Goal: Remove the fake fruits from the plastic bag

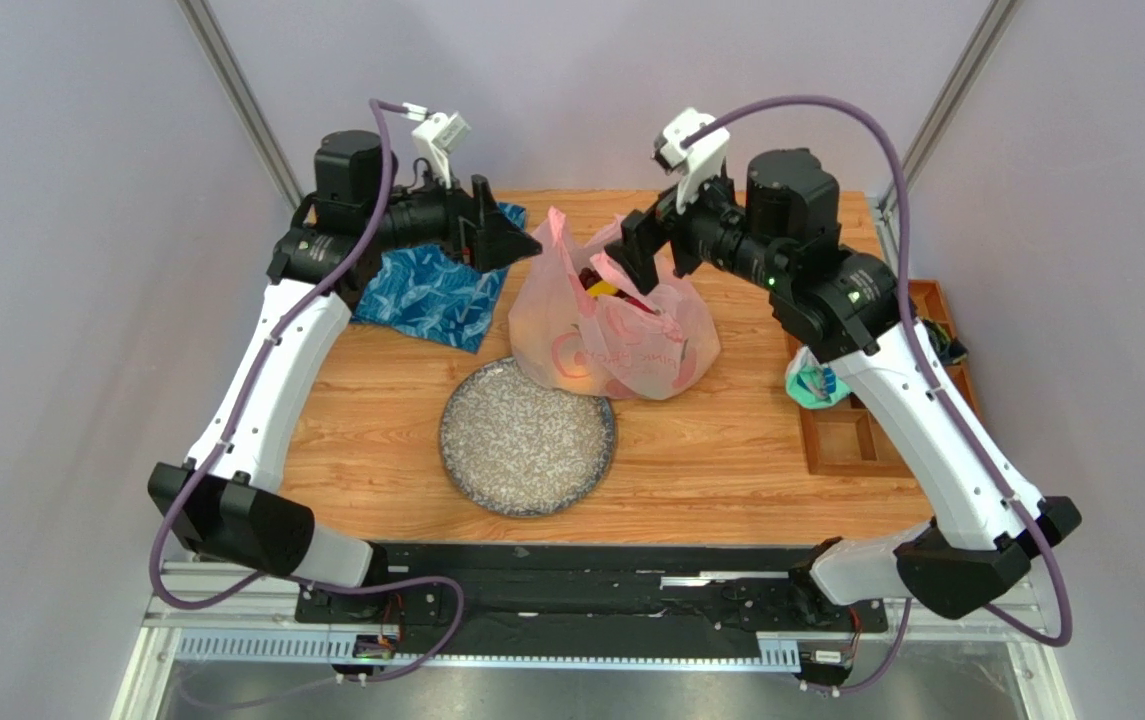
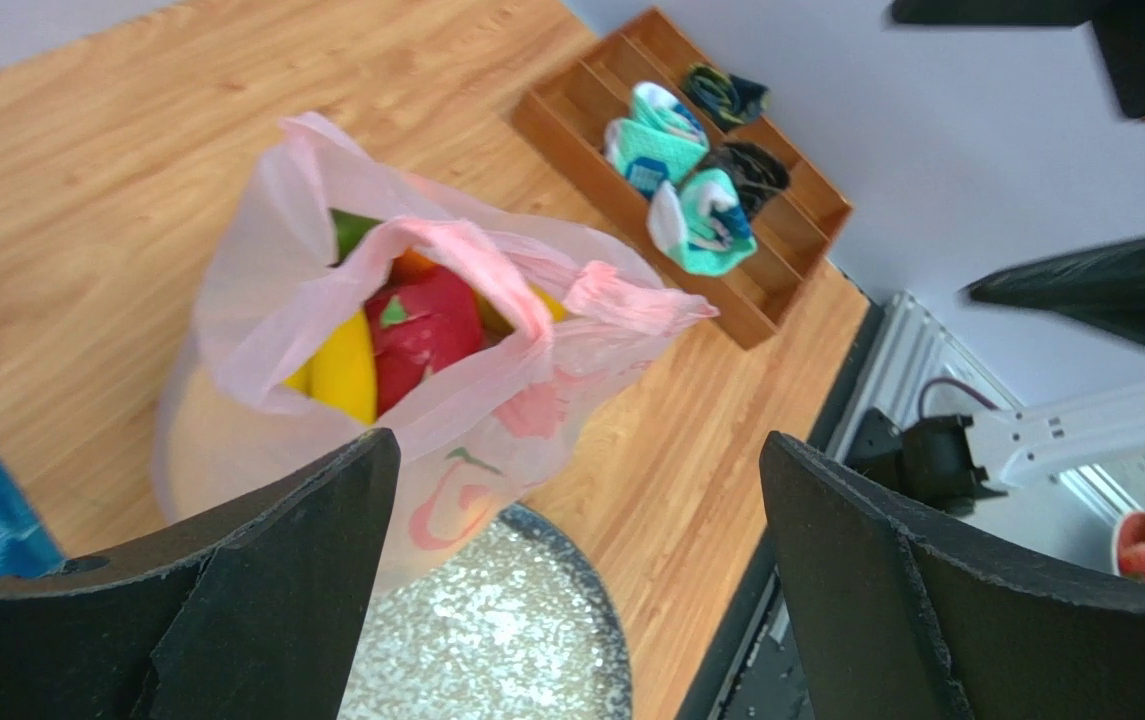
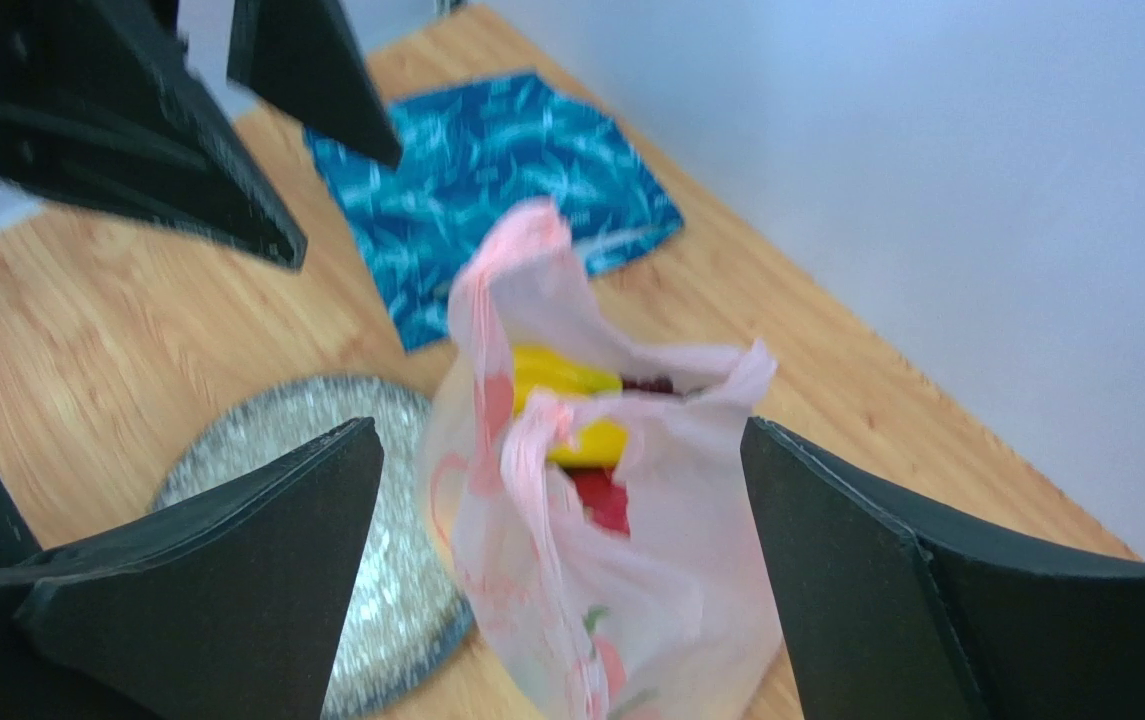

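The pink plastic bag (image 1: 608, 323) stands upright on the wooden table, just behind the plate, with its mouth partly open and its handles sticking up. Fake fruits show inside it: a yellow one (image 2: 341, 368) and a red one (image 2: 428, 323), also seen as the yellow fruit (image 3: 571, 405) and the red fruit (image 3: 604, 503) in the right wrist view. My left gripper (image 1: 521, 236) hovers open at the bag's back left, holding nothing. My right gripper (image 1: 635, 255) hovers open over the bag's back right, apart from it. The open jaws frame the bag (image 2: 263, 270) (image 3: 653, 600) in both wrist views.
A speckled grey plate (image 1: 527, 438) lies in front of the bag. A blue patterned cloth (image 1: 428, 293) lies at the back left. A wooden divided tray (image 1: 871, 435) with teal-and-white rolled bundles (image 1: 816, 383) sits at the table's right edge.
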`<move>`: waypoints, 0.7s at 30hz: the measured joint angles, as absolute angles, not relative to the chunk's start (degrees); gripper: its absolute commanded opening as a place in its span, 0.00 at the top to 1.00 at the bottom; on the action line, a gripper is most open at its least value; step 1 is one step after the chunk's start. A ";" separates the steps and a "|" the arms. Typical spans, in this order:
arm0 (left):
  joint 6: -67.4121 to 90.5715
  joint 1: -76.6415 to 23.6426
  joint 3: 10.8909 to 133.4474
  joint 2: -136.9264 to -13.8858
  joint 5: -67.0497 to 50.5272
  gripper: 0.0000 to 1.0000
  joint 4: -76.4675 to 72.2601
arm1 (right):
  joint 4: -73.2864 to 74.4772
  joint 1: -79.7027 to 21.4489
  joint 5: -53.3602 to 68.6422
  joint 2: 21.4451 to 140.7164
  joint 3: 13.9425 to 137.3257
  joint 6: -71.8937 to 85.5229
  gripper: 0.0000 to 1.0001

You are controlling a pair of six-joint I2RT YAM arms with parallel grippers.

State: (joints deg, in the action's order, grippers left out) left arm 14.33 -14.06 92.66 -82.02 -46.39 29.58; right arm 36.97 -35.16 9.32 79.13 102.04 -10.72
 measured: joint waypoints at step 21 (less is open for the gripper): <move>13.47 -17.85 125.36 -114.50 -39.09 1.00 29.61 | 37.36 -21.23 0.69 108.97 121.49 -12.58 1.00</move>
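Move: Just ahead of the left hand hangs the bag's left handle, about 5 cm forward, 5 cm to its right and 6 cm lower. The right handle lies some 15 cm below the right hand, about 4 cm forward and 1 cm to its right. Between them the fruits sit in the bag, roughly 5 cm forward, 12 cm right and 22 cm below the left hand; the plate is 11 cm back and 1 cm right of that hand, 36 cm down. Dropping onto the bag's two handles, the right hand sinks about 15 cm nearly straight down while the left dips some 6 cm and goes a little to its right. Both then sweep forward as their open fingers shut, pinching a handle each, and carry on forward and up, the left ending about 14 cm farther out, the right nearly 20 cm, veering right and turning some 20 degrees clockwise. ##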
